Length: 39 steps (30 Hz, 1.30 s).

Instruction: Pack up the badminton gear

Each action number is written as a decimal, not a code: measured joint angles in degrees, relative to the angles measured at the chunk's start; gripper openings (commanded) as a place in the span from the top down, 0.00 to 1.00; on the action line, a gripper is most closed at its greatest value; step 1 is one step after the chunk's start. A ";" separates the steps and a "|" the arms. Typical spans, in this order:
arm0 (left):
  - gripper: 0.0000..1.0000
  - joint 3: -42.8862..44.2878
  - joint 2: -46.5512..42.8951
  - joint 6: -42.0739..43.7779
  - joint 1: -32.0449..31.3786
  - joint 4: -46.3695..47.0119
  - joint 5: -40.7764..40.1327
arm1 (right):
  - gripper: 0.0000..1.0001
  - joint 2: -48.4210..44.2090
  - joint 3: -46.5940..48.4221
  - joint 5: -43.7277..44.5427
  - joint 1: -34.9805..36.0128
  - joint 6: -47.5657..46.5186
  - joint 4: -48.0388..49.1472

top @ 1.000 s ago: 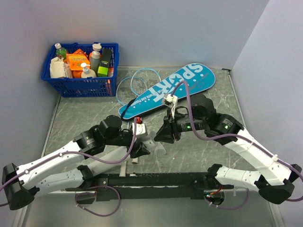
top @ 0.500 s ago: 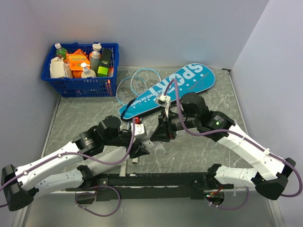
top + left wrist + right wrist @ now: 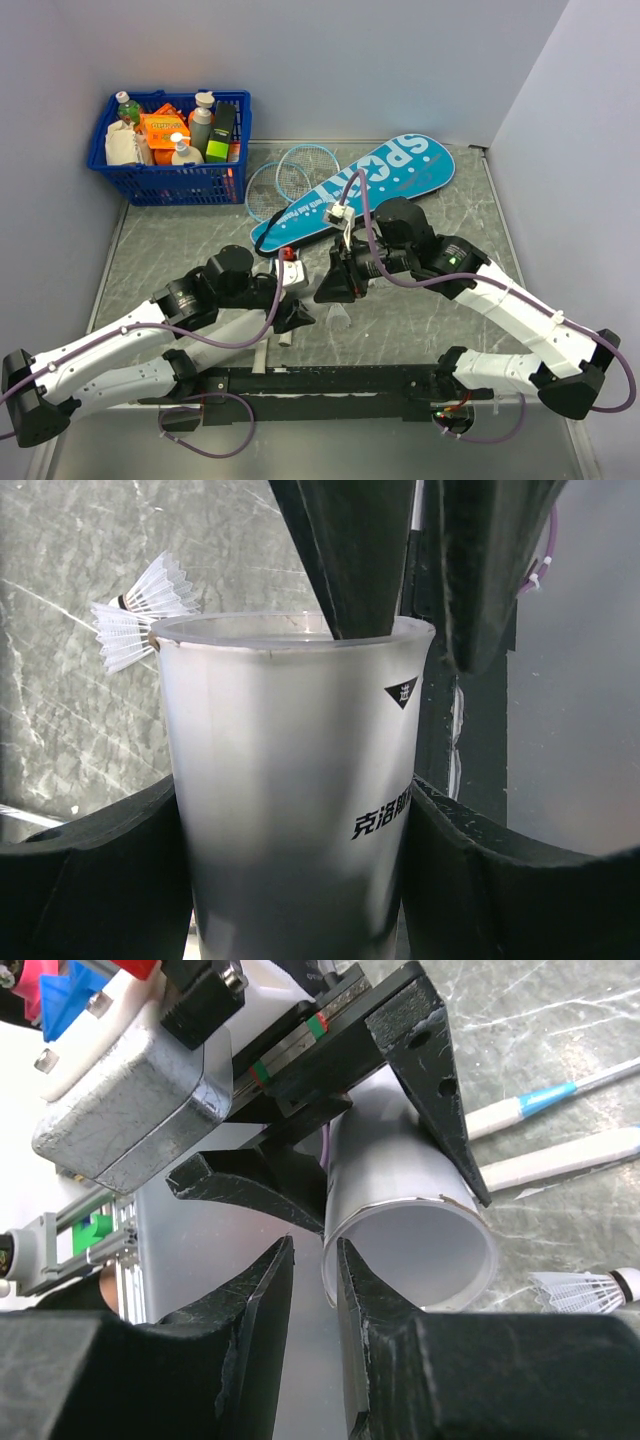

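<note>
My left gripper (image 3: 295,880) is shut on a translucent white tube (image 3: 290,780) with black print, its open mouth facing my right gripper (image 3: 315,1250). The right jaws stand narrowly open astride the tube's rim (image 3: 330,1260), one finger inside the mouth and one outside, with a gap showing. Both grippers meet at the table's middle, left (image 3: 300,315) and right (image 3: 325,290). White shuttlecocks (image 3: 135,615) lie on the table beyond the tube; one shuttlecock (image 3: 585,1290) shows beside its mouth. Two light-blue rackets (image 3: 285,178) lie next to the teal "SPORT" bag (image 3: 370,185); their handles (image 3: 560,1165) run under the tube.
A blue basket (image 3: 170,180) of bottles and packets stands at the back left corner. Grey walls close in the table on the left, back and right. The arms' black base rail (image 3: 330,380) runs along the near edge.
My right gripper has moved left and down to the tube's mouth, and its jaws have narrowed. The left arm and the tube have held still.
</note>
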 measured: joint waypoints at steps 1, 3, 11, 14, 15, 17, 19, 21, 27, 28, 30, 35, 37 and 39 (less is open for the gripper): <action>0.99 0.00 -0.09 0.02 0.00 0.00 -0.13 | 0.74 0.11 0.00 -0.02 0.07 0.02 0.04; 0.99 -0.02 -0.35 -0.02 0.00 0.00 -0.26 | 0.79 0.35 0.00 -0.02 0.22 0.07 0.09; 0.99 -0.13 -0.81 -0.17 0.00 -0.02 -0.74 | 1.00 0.52 0.00 0.92 0.24 0.68 0.13; 0.99 -0.24 -0.81 -0.17 0.00 0.04 -1.05 | 1.00 0.50 0.00 1.27 0.26 0.70 0.07; 0.99 -0.24 -0.81 -0.17 0.00 0.07 -1.05 | 1.00 0.44 0.00 1.31 0.26 0.70 0.07; 0.99 -0.24 -0.81 -0.26 0.00 0.28 -1.05 | 1.00 0.20 -0.02 1.25 0.26 0.70 0.07; 0.99 -0.24 -0.83 -0.44 -0.04 0.85 -0.98 | 1.00 -0.50 -0.26 1.16 0.26 0.70 0.24; 0.99 -0.24 -0.85 -0.81 -0.15 1.73 -0.59 | 1.00 -1.64 -0.72 1.16 0.26 0.68 0.68; 0.99 -0.24 -1.18 -1.22 -0.20 2.14 -0.22 | 1.00 -5.53 -1.07 0.13 -0.28 0.35 0.42; 0.99 -0.24 -1.16 -1.25 -0.11 2.14 -0.22 | 1.00 -6.29 -1.07 -0.22 -0.52 0.28 0.37; 0.99 -0.24 -1.16 -1.25 -0.04 2.14 -0.22 | 1.00 -7.48 -1.07 -0.79 -0.96 0.17 0.31; 0.99 -0.24 -1.16 -1.27 -0.04 2.14 -0.22 | 1.00 -8.81 -0.94 0.85 -3.21 -0.46 -1.07; 0.99 -0.24 -1.16 -1.44 -0.04 2.14 -0.22 | 1.00 -8.72 -0.63 4.28 -4.57 -0.90 -2.69; 0.99 -0.24 -1.16 -1.46 -0.02 2.14 -0.24 | 1.00 -8.31 -0.07 8.37 -6.97 -1.18 -4.46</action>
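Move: The clear lid on the tube's mouth is almost at the right fingertips: its middle lies about 3 cm ahead, 1 cm left and 1 cm below, with its near rim between the fingers. Some 25 cm below are the lone shuttlecock, about 7 cm ahead and 5 cm right, and the nearer racket handle, 5 cm ahead and 10 cm left. From the left hand, which grips the tube, the lid is about 5 cm right, 2 cm ahead and 2 cm higher. The right fingers close from about a third open and pinch the clear lid's near rim, then pull it up some 3 cm, drawing slightly back and to the right off the tube's mouth, while the left hand keeps its grip and holds the tube up against the pull, rising only about 1 cm. With the lid pinched, the right hand then swings quickly forward and farther right, sinking a little and turning about 15 degrees clockwise, to end roughly 5 cm right of its starting place. ##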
